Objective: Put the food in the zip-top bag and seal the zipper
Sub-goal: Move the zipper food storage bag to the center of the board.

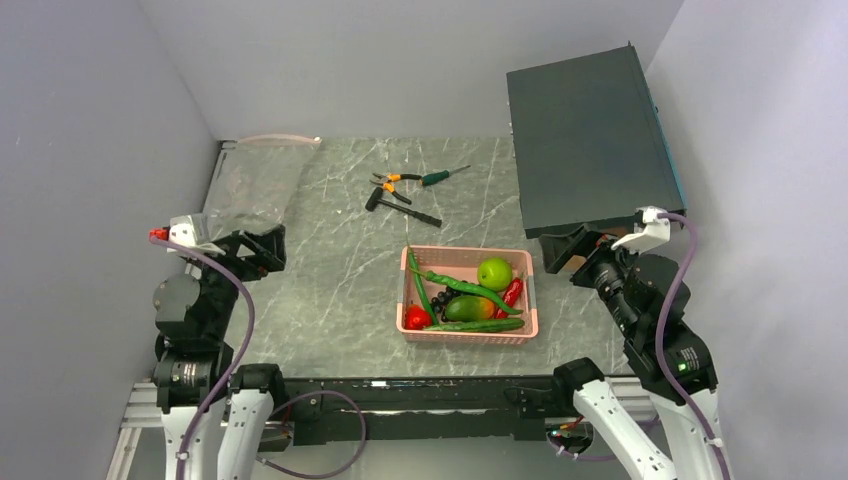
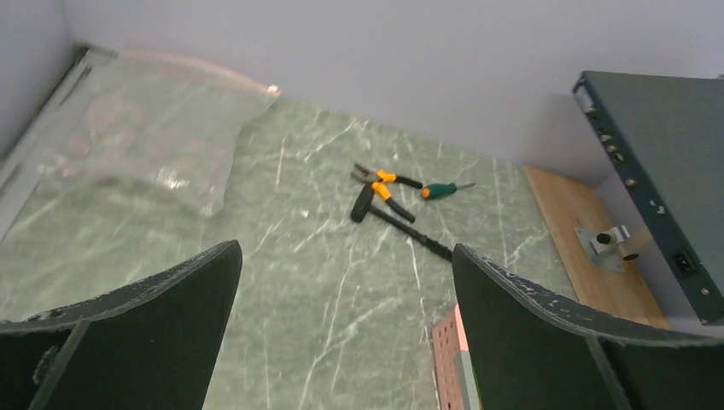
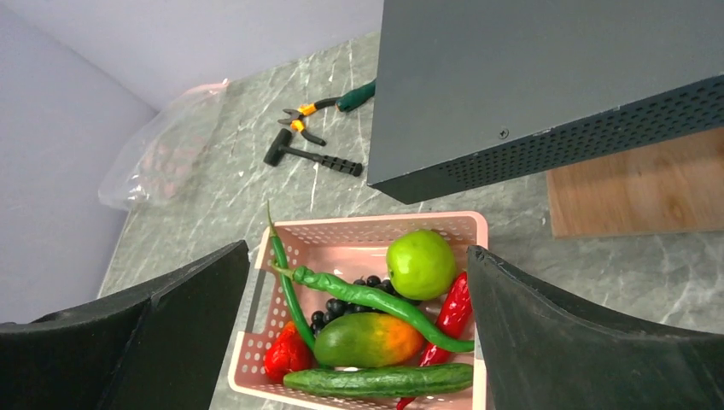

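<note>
The food lies in a pink mesh basket (image 1: 415, 262): a green apple (image 1: 494, 273), a green-orange mango (image 1: 468, 308), long green peppers (image 1: 455, 284), red chillies (image 1: 512, 293), a small red fruit (image 1: 416, 317), dark grapes (image 1: 440, 299) and a cucumber (image 1: 475, 325). The clear zip-top bag (image 1: 250, 180) lies flat at the far left, its pale pink zipper (image 1: 280, 139) along the far edge. It also shows in the left wrist view (image 2: 145, 128). My left gripper (image 1: 262, 250) is open and empty, near the bag. My right gripper (image 1: 562, 250) is open and empty, beside the basket (image 3: 376, 232).
Orange-handled pliers (image 1: 395, 180), a green screwdriver (image 1: 443, 176) and a black hammer (image 1: 400, 208) lie behind the basket. A dark flat box (image 1: 590, 140) stands raised at the back right over a wooden board (image 2: 589, 248). Grey walls close in the sides.
</note>
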Available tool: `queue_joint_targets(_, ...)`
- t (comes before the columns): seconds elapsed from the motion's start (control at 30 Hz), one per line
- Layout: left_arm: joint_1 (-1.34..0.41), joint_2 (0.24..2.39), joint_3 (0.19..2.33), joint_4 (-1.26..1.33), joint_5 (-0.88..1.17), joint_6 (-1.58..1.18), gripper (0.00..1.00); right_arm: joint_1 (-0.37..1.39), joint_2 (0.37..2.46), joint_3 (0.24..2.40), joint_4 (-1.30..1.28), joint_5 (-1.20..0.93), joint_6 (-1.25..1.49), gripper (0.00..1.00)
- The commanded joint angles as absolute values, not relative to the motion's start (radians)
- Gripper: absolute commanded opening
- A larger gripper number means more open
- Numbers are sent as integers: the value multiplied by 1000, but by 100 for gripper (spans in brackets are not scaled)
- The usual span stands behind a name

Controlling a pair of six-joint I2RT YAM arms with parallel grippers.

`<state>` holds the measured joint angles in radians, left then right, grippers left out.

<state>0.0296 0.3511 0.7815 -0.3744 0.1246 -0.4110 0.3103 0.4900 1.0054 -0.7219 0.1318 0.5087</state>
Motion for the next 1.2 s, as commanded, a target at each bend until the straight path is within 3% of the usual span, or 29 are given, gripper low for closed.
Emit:
queue_joint_targets(0.0,33,377,862,-564,4,-499,99,313,547,1089,-741,132,442,100)
queue_joint_targets(0.2,33,425,918,-731,35,-493,99,313,572,1099,-683,95,405,100)
queue_joint_targets(0.4,33,399,843,-719,129,-514,99,313,602,1092,-622,7,455,100)
queue_joint_targets(0.6,34,409,791,-732,53,-628,99,313,664,1093,-543,-236,410,100)
queue_joint_targets(0.83,35,594,818,-706,89,-628,99,335,772,1069,-432,-422,434,100)
queue_joint_targets(1.17,134,792,831,-505,14,-801,99,646,980,1119,-451,-201,401,100)
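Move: The zip-top bag lies flat at the far left corner, about 35 cm ahead of the left hand, 13 cm to its left and some 30 cm below. The hammer is roughly 31 cm ahead of that hand and 22 cm to its right, the pliers about 36 cm ahead and 20 cm right. From the right hand the bag is some 37 cm ahead and 64 cm left; the food basket sits about 12 cm ahead, 14 cm left and 26 cm below. The zip-top bag is what both empty, wide-open grippers draw nearer to. The left hand sinks about 13 cm, easing back a little before pushing forward, while its fingers tip down and its left side rolls down. The right hand, slow at first, sweeps left some 16 cm at the food basket, slightly forward, turning counter-clockwise and starting to sink at the end. ##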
